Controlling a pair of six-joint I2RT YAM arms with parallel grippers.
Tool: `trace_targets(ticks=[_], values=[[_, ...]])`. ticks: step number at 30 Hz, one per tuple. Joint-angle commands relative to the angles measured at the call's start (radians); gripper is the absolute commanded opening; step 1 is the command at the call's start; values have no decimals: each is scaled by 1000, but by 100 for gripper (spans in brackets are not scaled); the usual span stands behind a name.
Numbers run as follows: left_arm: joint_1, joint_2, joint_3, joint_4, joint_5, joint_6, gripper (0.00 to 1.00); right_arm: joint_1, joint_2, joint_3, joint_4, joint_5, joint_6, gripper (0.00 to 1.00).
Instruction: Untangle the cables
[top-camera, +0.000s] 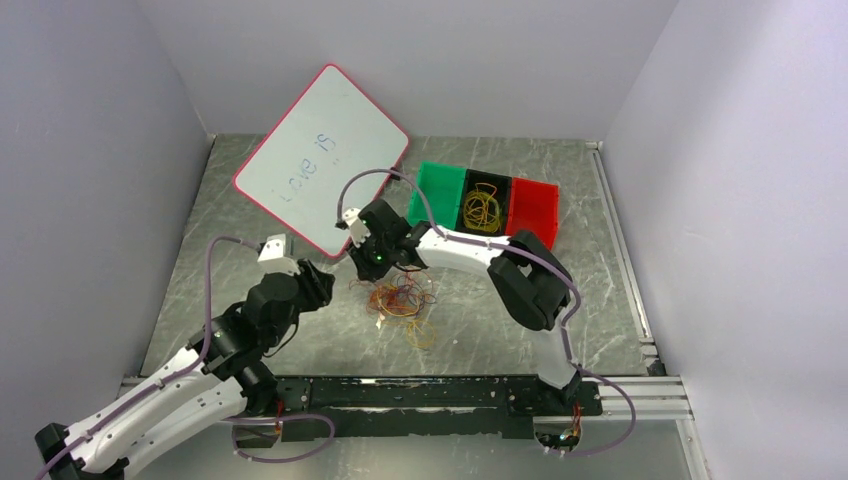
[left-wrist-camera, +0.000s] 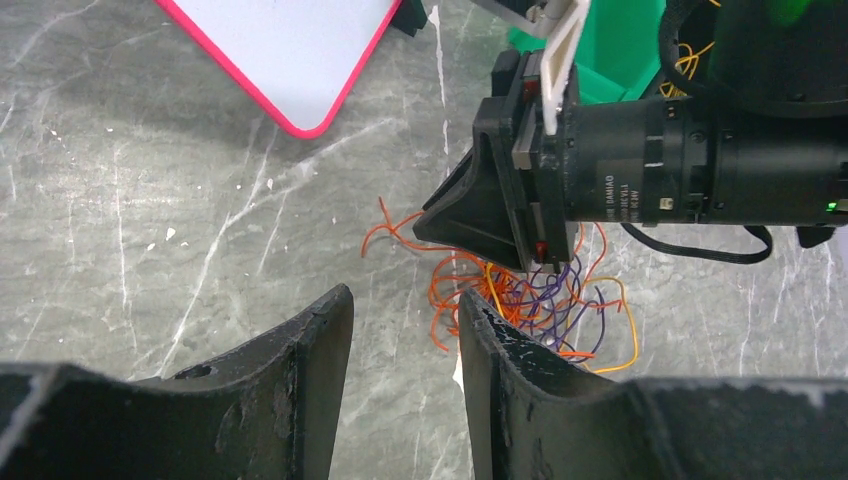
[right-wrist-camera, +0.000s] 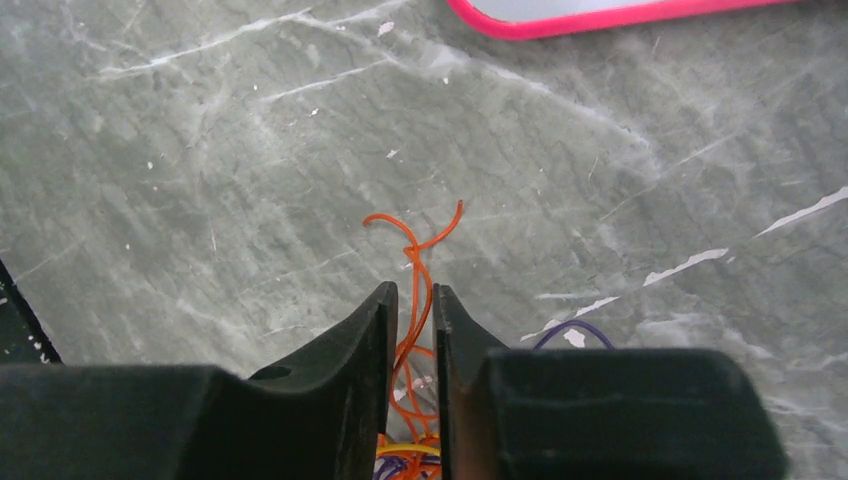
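The cables lie in a loose tangle of orange, yellow and purple loops on the grey table, mid-scene. My right gripper hangs over the tangle's upper left edge. In the right wrist view its jaws stand a narrow gap apart, with an orange cable running up between them; the gap is wider than the strand. My left gripper is open and empty, just left of the bunch, its right fingertip by the nearest orange loops. In the top view it sits left of the tangle.
A pink-rimmed whiteboard lies at the back left, its corner near the right gripper. Behind the tangle stand a green bin, a black bin holding yellow loops, and a red bin. Walls close in on three sides.
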Motion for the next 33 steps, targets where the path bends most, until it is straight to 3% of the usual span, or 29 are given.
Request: trace_targets(ticks=[1, 8, 19, 33], values=[[3, -20, 21, -11, -18, 15, 49, 5, 20, 28, -34, 27, -18, 19], [3, -46, 8, 22, 10, 51, 50, 5, -71, 31, -53, 86, 8, 0], [4, -74, 12, 274, 190, 305, 63, 4, -455, -96, 175, 129, 232, 0], [3, 188, 124, 579, 321, 488, 79, 5, -646, -67, 247, 143, 477, 0]])
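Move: The loose end of the orange cable lies practically under the half-closed right fingers, about 2 cm below them. The cable pile is some 8 cm to that hand's right and 3 cm nearer the base; the whiteboard corner is about 5 cm ahead and 7 cm left, the white scrap roughly 8 cm back and 3 cm right. From the left hand, the orange end lies about 7 cm ahead, 6 cm right and 14 cm below. Down about a centimetre, the right hand shuts its fingers on the orange cable near its end, then climbs fast to some 30 cm above where it began, drifting a little right and tilting up about 40 degrees, cable still pinched. The left hand rises about 10 cm and goes 7 cm right towards the raised strand, spreading its fingers, tipping up and turning clockwise. ##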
